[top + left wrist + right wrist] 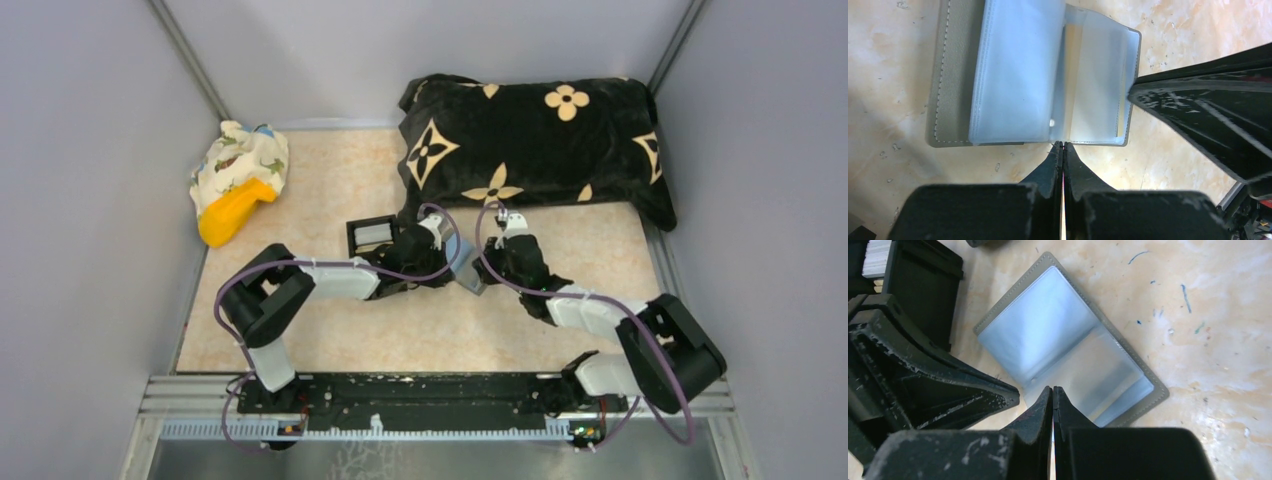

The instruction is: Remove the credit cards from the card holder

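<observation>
The card holder [955, 75] lies open on the table, grey outside, with light-blue clear sleeves [1018, 75] fanned up. A pale yellow card edge [1074, 70] shows through the right-hand sleeve. My left gripper [1063, 145] is shut, its tips touching the holder's near edge at the spine, with nothing seen between them. My right gripper [1053, 389] is also shut, its tips resting over a sleeve of the holder [1068, 335]. In the top view both grippers, left [452, 262] and right [492, 272], meet at the holder [470, 277].
A black box [372, 235] stands just left of the holder, close to my left wrist. A black pillow with tan flowers [530, 140] lies at the back. A patterned cloth with a yellow object [238, 185] sits at the back left. Grey walls close in both sides.
</observation>
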You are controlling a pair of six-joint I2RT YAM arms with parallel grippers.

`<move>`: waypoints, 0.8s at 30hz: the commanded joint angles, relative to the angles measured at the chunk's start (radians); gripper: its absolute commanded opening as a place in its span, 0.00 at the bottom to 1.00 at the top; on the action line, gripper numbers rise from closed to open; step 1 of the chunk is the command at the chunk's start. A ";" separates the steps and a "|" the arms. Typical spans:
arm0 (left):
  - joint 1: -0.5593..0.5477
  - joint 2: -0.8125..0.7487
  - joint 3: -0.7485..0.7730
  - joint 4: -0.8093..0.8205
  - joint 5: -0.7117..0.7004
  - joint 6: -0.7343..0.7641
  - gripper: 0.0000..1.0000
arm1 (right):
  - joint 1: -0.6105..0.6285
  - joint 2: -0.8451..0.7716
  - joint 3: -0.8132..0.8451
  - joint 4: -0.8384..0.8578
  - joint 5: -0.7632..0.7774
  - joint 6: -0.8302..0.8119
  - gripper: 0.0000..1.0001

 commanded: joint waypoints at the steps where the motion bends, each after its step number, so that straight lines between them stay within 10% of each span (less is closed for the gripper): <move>1: 0.004 -0.018 0.005 0.033 -0.025 -0.007 0.00 | -0.013 -0.085 -0.024 0.004 0.051 0.008 0.01; 24: 0.095 -0.030 0.058 -0.012 -0.205 0.017 0.00 | -0.029 0.060 -0.057 0.047 0.023 0.044 0.01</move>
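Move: The open card holder's middle lies about 4 cm ahead of the right hand, 3 cm to its left and 3 cm below. From the left hand it is roughly 5 cm ahead, 3 cm to the right and 2 cm below, with its blue page about 7 cm ahead, 1 cm to the right and 2 cm below. The black box stands some 14 cm left of the left hand and 5 cm ahead. Down and back to the right goes the right hand, after a slight rise: about 3.5 cm lower by the end, fingers shut, its tips at the card holder's near right end. The left hand scarcely stirs at first, then sweeps forward and left some 6 cm, turning about 10 degrees counter-clockwise with its fingers shut, to beside the blue page's outer edge. ##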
